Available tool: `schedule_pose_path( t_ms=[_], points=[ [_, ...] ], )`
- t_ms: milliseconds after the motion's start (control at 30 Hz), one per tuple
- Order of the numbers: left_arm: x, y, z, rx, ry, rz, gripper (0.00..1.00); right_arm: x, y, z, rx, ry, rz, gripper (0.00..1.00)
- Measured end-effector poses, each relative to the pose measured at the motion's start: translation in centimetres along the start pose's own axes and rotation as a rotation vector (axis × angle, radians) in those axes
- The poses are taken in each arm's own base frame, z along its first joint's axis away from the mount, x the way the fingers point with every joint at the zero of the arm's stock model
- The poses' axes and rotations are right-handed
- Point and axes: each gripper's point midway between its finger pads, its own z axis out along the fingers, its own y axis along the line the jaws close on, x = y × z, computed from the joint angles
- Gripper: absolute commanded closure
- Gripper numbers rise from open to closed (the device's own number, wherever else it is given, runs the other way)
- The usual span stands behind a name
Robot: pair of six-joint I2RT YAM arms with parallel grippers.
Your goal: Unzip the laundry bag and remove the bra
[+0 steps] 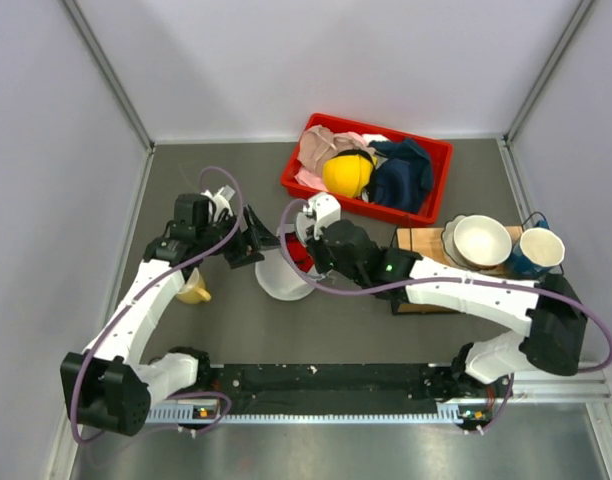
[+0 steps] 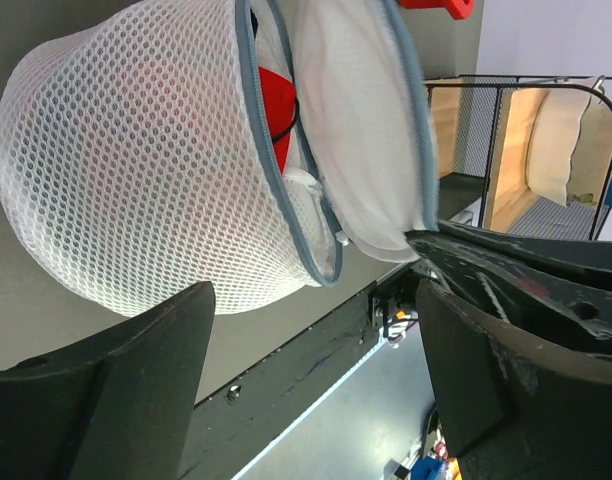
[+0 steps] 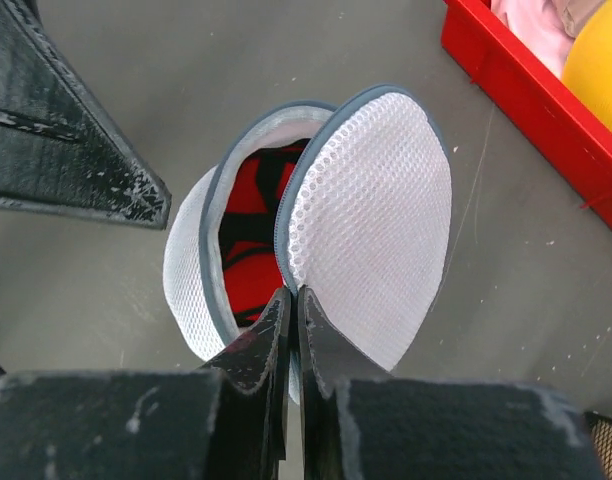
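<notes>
The white mesh laundry bag hangs unzipped over the table's middle, one dome half folded back like a lid. Inside the gap shows the red bra with black trim, also visible in the left wrist view as red bra cloth. My right gripper is shut on the grey zip rim of the lid half, holding it up. My left gripper is open just left of the bag, with nothing between its fingers. From above, the left gripper and right gripper flank the bag.
A red bin at the back holds cloths and a yellow round thing. A white bowl, a blue cup and a wooden board stand to the right. A yellow object lies under my left arm.
</notes>
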Motion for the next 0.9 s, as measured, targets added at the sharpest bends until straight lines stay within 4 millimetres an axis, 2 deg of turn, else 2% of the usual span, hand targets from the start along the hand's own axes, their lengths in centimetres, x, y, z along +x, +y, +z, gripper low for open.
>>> schedule_pose_path(
  t_ms=[133,267,300,367,467,500,533,567,800,900],
  points=[
    [-0.1,0.2,0.2,-0.008,-0.002,-0.001,0.16,-0.6,-0.2,-1.3,-0.022,-0.04,0.044,1.0],
    [-0.3,0.7,1.0,-0.015,0.014,-0.012,0.23,-1.3,-0.1,-2.2,-0.044,-0.07,0.08,1.0],
    [-0.4,0.9,1.3,-0.018,0.018,-0.015,0.33,-1.3,-0.1,-2.3,-0.046,-0.073,0.086,1.0],
    [-0.2,1.6,2.1,-0.038,0.041,-0.029,0.4,-1.1,-0.2,-2.7,-0.048,-0.074,0.096,1.0],
    [0.2,2.8,3.1,-0.074,0.072,-0.044,0.62,-1.1,-0.6,-3.2,-0.04,-0.078,0.109,1.0],
    [0.3,2.9,3.3,-0.08,0.077,-0.042,0.72,-1.1,-0.8,-3.4,-0.034,-0.08,0.115,1.0],
    [0.4,2.9,3.4,-0.083,0.079,-0.039,0.91,-1.2,-1.1,-3.6,-0.027,-0.085,0.122,1.0],
    [0.4,2.9,3.4,-0.083,0.08,-0.037,1.0,-1.2,-1.3,-3.7,-0.022,-0.086,0.129,1.0],
    [0.2,3.3,3.0,-0.119,0.053,-0.023,1.0,-0.3,-4.5,-4.7,0.087,-0.088,0.203,1.0],
    [-0.8,2.4,2.0,-0.133,0.002,0.001,1.0,0.3,-6.0,-5.2,0.142,-0.089,0.237,1.0]
  ],
)
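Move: Just beyond the left hand's open fingers, the near-left rim of the laundry bag lies about 2 cm ahead, 1 cm right and 4 cm below; the red bra in its opening is some 6 cm right, 2 cm ahead and 7 cm down, and the yellow mug some 18 cm left and 7 cm back. The right hand already holds the lid flap: from it the bra is roughly 4 cm left, 1 cm ahead and 7 cm down, and the red basket 11 cm right, 19 cm ahead. Sinking about 4 cm and edging forward, the left hand brings its open fingers down to the bag's rim, shuts them on it, then starts to lift, rising 1.5 cm. Meanwhile the right hand keeps its pinch on the flap, rises a couple of centimetres and draws it some 8 cm right, away from the rim, ever faster, turning roughly 15 degrees clockwise. ##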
